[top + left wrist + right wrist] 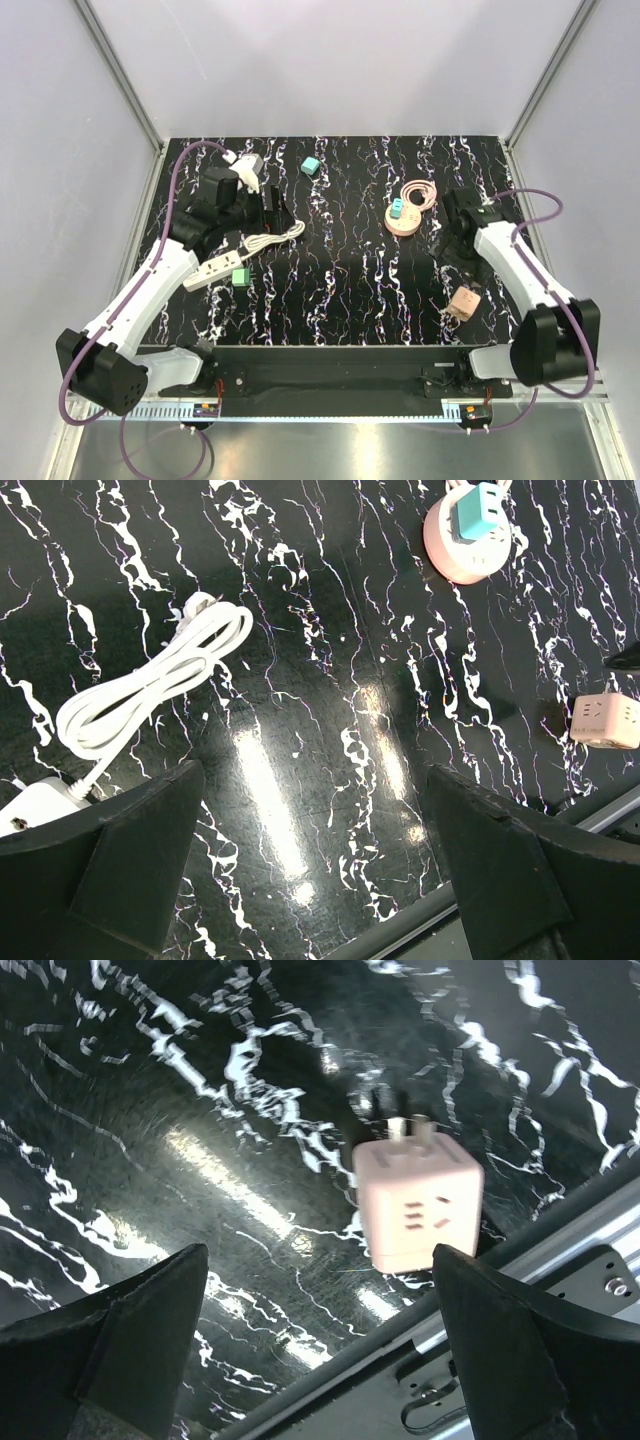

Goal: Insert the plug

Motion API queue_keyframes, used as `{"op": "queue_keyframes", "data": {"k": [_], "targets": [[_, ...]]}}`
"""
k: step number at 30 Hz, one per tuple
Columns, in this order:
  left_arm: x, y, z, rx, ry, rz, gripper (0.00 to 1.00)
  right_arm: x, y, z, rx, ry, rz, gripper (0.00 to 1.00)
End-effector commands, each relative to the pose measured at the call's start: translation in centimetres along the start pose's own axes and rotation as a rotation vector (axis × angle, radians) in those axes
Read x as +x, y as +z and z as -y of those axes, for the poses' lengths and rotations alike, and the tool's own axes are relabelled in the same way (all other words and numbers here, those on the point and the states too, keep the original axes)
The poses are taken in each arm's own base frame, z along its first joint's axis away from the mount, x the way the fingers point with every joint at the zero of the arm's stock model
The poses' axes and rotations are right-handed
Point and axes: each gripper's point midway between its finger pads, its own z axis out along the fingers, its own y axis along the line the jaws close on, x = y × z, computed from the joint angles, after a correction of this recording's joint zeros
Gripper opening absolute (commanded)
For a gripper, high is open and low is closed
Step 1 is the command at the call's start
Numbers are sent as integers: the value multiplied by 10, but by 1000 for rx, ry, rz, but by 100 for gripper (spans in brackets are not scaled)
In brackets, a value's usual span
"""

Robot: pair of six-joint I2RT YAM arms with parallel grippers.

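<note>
The teal plug [397, 210] [478, 510] sits on top of a round pink socket [405, 220] [462, 550] at the back right of the table. No gripper touches it. My right gripper [448, 260] [320, 1260] hangs open just right of that socket, with nothing between its fingers. Below it, a pink cube adapter [420, 1205] [463, 303] lies on the table, nearer the right finger. My left gripper [266, 208] [315, 780] is open and empty above the table's left half.
A second teal cube [311, 166] lies at the back. A white power strip [213, 270] with its coiled cord [150, 685] and a green cube [240, 276] lie at the left. A white part of my left hand shows at the back left. Grey walls enclose three sides.
</note>
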Motion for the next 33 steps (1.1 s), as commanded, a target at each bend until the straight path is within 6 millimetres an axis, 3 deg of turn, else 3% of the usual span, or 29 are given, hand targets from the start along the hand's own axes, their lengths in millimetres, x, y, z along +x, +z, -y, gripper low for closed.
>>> {"op": "queue_keyframes", "data": {"k": [1,6,15,19,22,26,28,32,33], "targets": [[-16,-8,7,30,14,68,99,-8,-4,21,47,147,85,100],[-16,-8,5,22,15,71,99,12,18,51,209,198,-6,100],[-16,-7,7,29,17,70,99,33,52,54,280,158,-103,99],[-15,-7,8,35,13,64,99,27,59,44,223,86,-95,82],[-14,-5,8,37,12,59,99,23,55,24,92,25,-96,70],[-15,-4,11,55,11,60,99,23,36,-30,-240,-49,-132,58],[-14,-3,14,76,9,53,99,38,16,-67,-481,-153,-210,54],[-14,-3,29,174,38,58,98,66,-12,-106,-696,-324,-310,39],[-9,-4,39,238,50,40,98,72,-26,-116,-784,-334,-348,30]]}}
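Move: The pink plug stands about 5 cm back from the right hand, 3 cm to its right and 6 cm below. The teal plug sits on the round power strip some 22 cm ahead and 11 cm left, the strip's middle about 19 cm ahead and 10 cm left, with its coiled cable roughly 28 cm ahead and 7 cm left. From the left hand, the pink plug lies about 37 cm right, 11 cm back and 18 cm below. Bring the open right gripper down about 6 cm while drawing it back and a little right onto the pink plug, turning slightly clockwise, and pinch the plug by its sides. Then carry it some 10 cm left and a little forward, barely rising, rolling the fingers towards the left and turning them counter-clockwise by about 20 degrees. ##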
